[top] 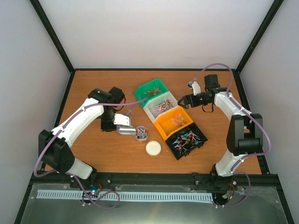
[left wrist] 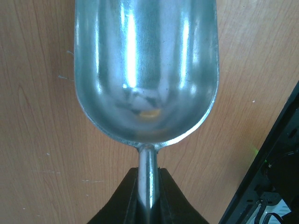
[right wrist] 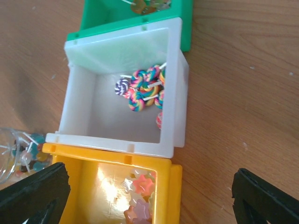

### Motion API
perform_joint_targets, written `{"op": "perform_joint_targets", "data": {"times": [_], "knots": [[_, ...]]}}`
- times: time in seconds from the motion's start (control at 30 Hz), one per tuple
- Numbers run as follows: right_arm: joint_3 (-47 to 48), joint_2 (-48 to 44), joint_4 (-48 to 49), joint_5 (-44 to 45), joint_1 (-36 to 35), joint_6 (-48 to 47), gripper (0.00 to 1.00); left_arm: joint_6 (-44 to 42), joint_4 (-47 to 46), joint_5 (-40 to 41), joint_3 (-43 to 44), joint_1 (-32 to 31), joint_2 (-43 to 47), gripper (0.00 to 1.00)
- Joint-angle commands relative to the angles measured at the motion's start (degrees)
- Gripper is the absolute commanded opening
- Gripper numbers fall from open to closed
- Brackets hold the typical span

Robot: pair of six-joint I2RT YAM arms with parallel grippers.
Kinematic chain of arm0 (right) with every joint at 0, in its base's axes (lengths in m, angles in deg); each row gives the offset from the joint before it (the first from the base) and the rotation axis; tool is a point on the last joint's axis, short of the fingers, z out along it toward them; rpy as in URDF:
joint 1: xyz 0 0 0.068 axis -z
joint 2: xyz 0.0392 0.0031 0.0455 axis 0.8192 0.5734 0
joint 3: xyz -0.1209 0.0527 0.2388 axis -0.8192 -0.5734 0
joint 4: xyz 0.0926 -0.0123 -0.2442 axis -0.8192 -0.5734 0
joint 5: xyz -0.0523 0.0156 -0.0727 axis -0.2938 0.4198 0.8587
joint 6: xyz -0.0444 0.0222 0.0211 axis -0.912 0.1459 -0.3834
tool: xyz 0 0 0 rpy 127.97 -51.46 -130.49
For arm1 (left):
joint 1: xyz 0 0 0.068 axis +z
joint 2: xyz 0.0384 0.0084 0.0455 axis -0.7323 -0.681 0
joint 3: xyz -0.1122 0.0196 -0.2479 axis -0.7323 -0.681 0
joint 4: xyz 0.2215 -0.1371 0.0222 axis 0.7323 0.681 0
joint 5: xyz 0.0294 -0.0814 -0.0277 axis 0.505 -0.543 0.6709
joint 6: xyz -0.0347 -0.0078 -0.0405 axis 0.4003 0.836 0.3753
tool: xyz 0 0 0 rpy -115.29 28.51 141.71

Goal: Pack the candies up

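The candies lie sorted in four bins: swirl lollipops (right wrist: 142, 88) in the white bin (right wrist: 117, 142), star-shaped sweets (right wrist: 142, 193) in the orange bin (right wrist: 175, 186), and mixed sticks (top: 187, 138) in the black bin (top: 175, 152). More of them fill a small clear jar (top: 141, 134). My left gripper (left wrist: 148, 196) is shut on the handle of a metal scoop (left wrist: 145, 70), whose bowl looks empty and sits just left of the jar. My right gripper (right wrist: 152, 200) hangs open above the orange bin's far end, holding nothing.
A green bin (top: 145, 88) heads the diagonal row of bins. The jar's white lid (top: 153, 148) lies flat on the wooden table, in front of the jar. A black frame rail (left wrist: 280, 154) runs along the front edge of the table.
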Motion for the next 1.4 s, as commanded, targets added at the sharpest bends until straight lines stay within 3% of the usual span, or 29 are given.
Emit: {"op": "perform_joint_targets", "data": {"times": [0.0, 0.17, 0.3, 0.53, 0.77, 1.1, 1.27, 1.37], "knots": [[0.5, -1.8, -0.1, -4.9, 0.4, -2.8, 0.93, 1.4, 2.0, 0.5, 2.7, -1.5, -0.1, 0.01], [-1.1, -3.3, 2.4, -11.3, 0.2, -4.8, 0.86, 1.8, 1.9, -0.9, 3.7, -1.7, -0.3, 0.01], [-4.3, -5.3, 6.9, -17.2, -1.7, -6.4, 0.73, 2.8, 2.0, -8.2, 6.4, -1.7, -0.5, 0.01], [-7.3, -9.1, 12.3, -17.5, -13.7, -11.4, 0.59, 3.4, 2.4, -18.5, 12.0, -1.7, -1.5, 0.01], [-5.4, -8.2, 14.7, -13.2, -24.4, -14.2, 0.55, 2.5, 3.0, -23.0, 13.7, -1.7, -2.3, 0.01], [-2.1, -4.7, 13.8, -11.3, -31.1, -17.4, 0.5, 1.0, 2.9, -26.0, 13.0, -1.8, -1.3, 0.01], [-0.6, -3.5, 12.8, -11.4, -32.9, -18.0, 0.38, 1.3, 2.7, -27.5, 13.0, -1.8, -1.4, 0.01], [-0.7, -3.4, 12.7, -11.2, -32.9, -17.6, 0.2, 2.4, 2.3, -27.9, 13.5, -1.8, -1.3, 0.01]]}}
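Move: The left hand, fingers pointing down, holds the scoop by its handle, the bowl sticking out about 9 cm to its right; the jar stands some 16 cm to its right, 2 cm back and 10 cm lower, the round lid 22 cm right and 9 back. For the open right hand the bowl lies roughly 31 cm left and 17 cm back at about its own height. From there the white tray is 9 cm left, straight across, the orange tray 3 left and 9 back, both 10 cm below. The right hand's fingers come astride the scoop's forward rim near the mouth, one inside the bowl and one outside, closing from wide open to about a third. It sweeps some 22 cm left and 14 cm back, rising 6 cm and swinging counter-clockwise. The left hand keeps its grip on the handle, carrying the scoop about 8 cm right and 5 cm up, mouth tipping up some 25 degrees. ##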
